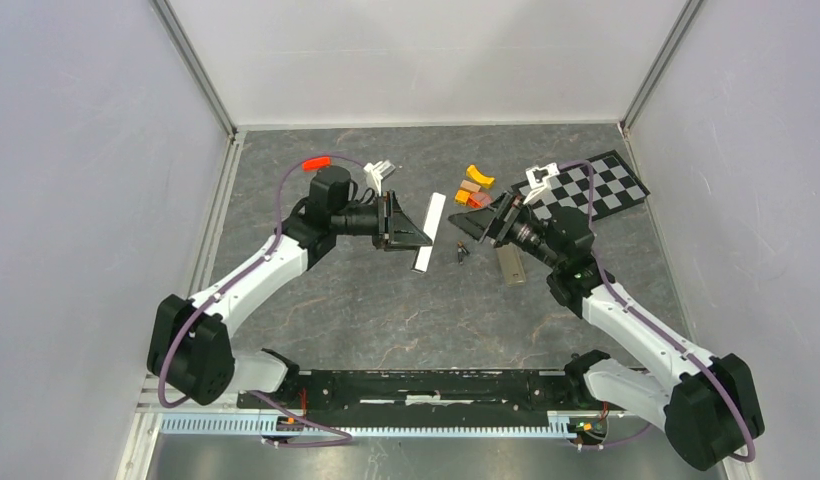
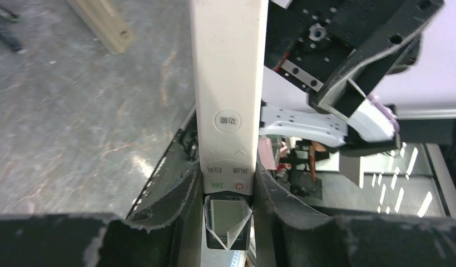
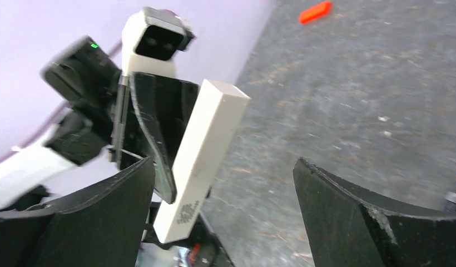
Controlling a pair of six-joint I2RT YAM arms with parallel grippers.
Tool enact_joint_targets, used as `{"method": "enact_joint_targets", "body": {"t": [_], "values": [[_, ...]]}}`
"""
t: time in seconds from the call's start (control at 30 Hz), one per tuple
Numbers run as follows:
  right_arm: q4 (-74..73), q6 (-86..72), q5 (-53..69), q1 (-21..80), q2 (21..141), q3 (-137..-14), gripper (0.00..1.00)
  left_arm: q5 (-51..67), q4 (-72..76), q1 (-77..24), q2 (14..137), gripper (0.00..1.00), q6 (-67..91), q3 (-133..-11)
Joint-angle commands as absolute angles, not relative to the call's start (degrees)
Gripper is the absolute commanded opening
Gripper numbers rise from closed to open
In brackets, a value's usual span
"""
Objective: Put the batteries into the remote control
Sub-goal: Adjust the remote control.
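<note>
My left gripper (image 1: 418, 232) is shut on the remote control (image 1: 426, 255), a slim white bar held off the table. The left wrist view shows its button face (image 2: 228, 67) running away between the fingers (image 2: 176, 200), with a power key and a black display end at the grip (image 2: 227, 172). My right gripper (image 1: 474, 224) faces it from the right, a short gap away. In the right wrist view it stands wide open (image 3: 224, 167) and holds nothing, with the remote (image 3: 206, 150) ahead on the left. The batteries (image 1: 460, 250), small and dark, lie on the table below the two grippers (image 2: 8, 38).
A short tan-grey flat piece (image 1: 510, 264) lies under the right wrist (image 2: 100, 22). Orange and yellow blocks (image 1: 472, 185) sit behind the right gripper, beside a checkerboard (image 1: 596, 185). A red piece (image 1: 316, 160) lies at the back left.
</note>
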State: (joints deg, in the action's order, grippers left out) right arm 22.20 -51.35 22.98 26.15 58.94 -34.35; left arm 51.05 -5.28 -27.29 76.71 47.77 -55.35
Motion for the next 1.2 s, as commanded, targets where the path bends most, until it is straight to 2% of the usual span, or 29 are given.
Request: {"method": "enact_joint_targets", "body": {"t": [0.0,0.17,0.53,0.6,0.63,0.67,0.8,0.87,0.93,1.0,1.1,1.17], "values": [[35.6,-62.9,27.3,26.1,60.2,-35.1,0.98,60.4,18.3,-28.2,74.7,0.02,64.5,-52.8],[35.1,-64.6,29.3,27.4,63.5,-37.4,0.91,61.8,28.4,-30.7,75.5,0.02,72.2,-51.4],[35.9,-68.1,28.9,30.4,65.8,-39.4,0.6,61.2,29.5,-31.8,75.7,0.02,73.5,-50.8],[33.5,-69.1,29.0,30.6,66.3,-40.1,0.52,61.0,29.5,-31.9,75.9,0.03,73.6,-50.9],[33.6,-69.9,28.9,30.8,66.5,-39.9,0.47,61.0,29.5,-31.9,76.0,0.07,73.4,-50.7],[33.1,-70.2,28.6,30.8,66.5,-39.9,0.44,60.7,29.5,-31.9,76.1,0.16,73.4,-50.6],[26.5,-70.0,24.1,30.8,65.5,-40.3,0.29,58.0,21.2,-31.9,75.5,0.65,65.6,-51.5],[21.2,-69.3,20.2,30.6,64.9,-40.9,0.2,55.5,11.8,-31.8,75.1,0.79,54.5,-53.4],[14.2,-68.2,16.4,30.5,65.0,-42.4,0.14,47.7,-3.2,-31.0,75.3,0.88,39.7,-56.7],[8.5,-69.0,14.1,30.2,65.2,-42.9,0.09,38.8,-12.7,-30.8,75.4,0.91,29.2,-59.0],[2.8,-71.8,11.8,29.1,65.1,-42.9,0.02,27.5,-11.8,-30.9,72.9,0.92,22.5,-57.4],[-1.3,-74.2,11.6,28.2,65.5,-43.6,0.0,21.6,-4.5,-31.2,69.4,0.92,19.6,-53.0]]}}
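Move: The left fingers already hold the remote control near its screen end; its middle is about 3 cm ahead, 1 cm right and 1 cm above them. From the open right hand, that middle is roughly 8 cm left, 1 cm back and 1 cm down. About 24 cm below the right hand, on the table, lie the loose batteries, some 4 cm ahead and 1 cm right, and the other remote, 1 cm ahead and 13 cm right. The left hand lifts the remote control about 6 cm, drawing it slightly back and right, while the right hand rises and reaches some 4 cm left towards it, closing until its fingers pinch the remote control forward of the left hand's grip. The left fingers then open and let go, that hand sinking and moving forward clear of it, as the right hand keeps its pinch and lowers the remote control about 8 cm, going a little forward and right and tipping the wrist some 20 degrees. ##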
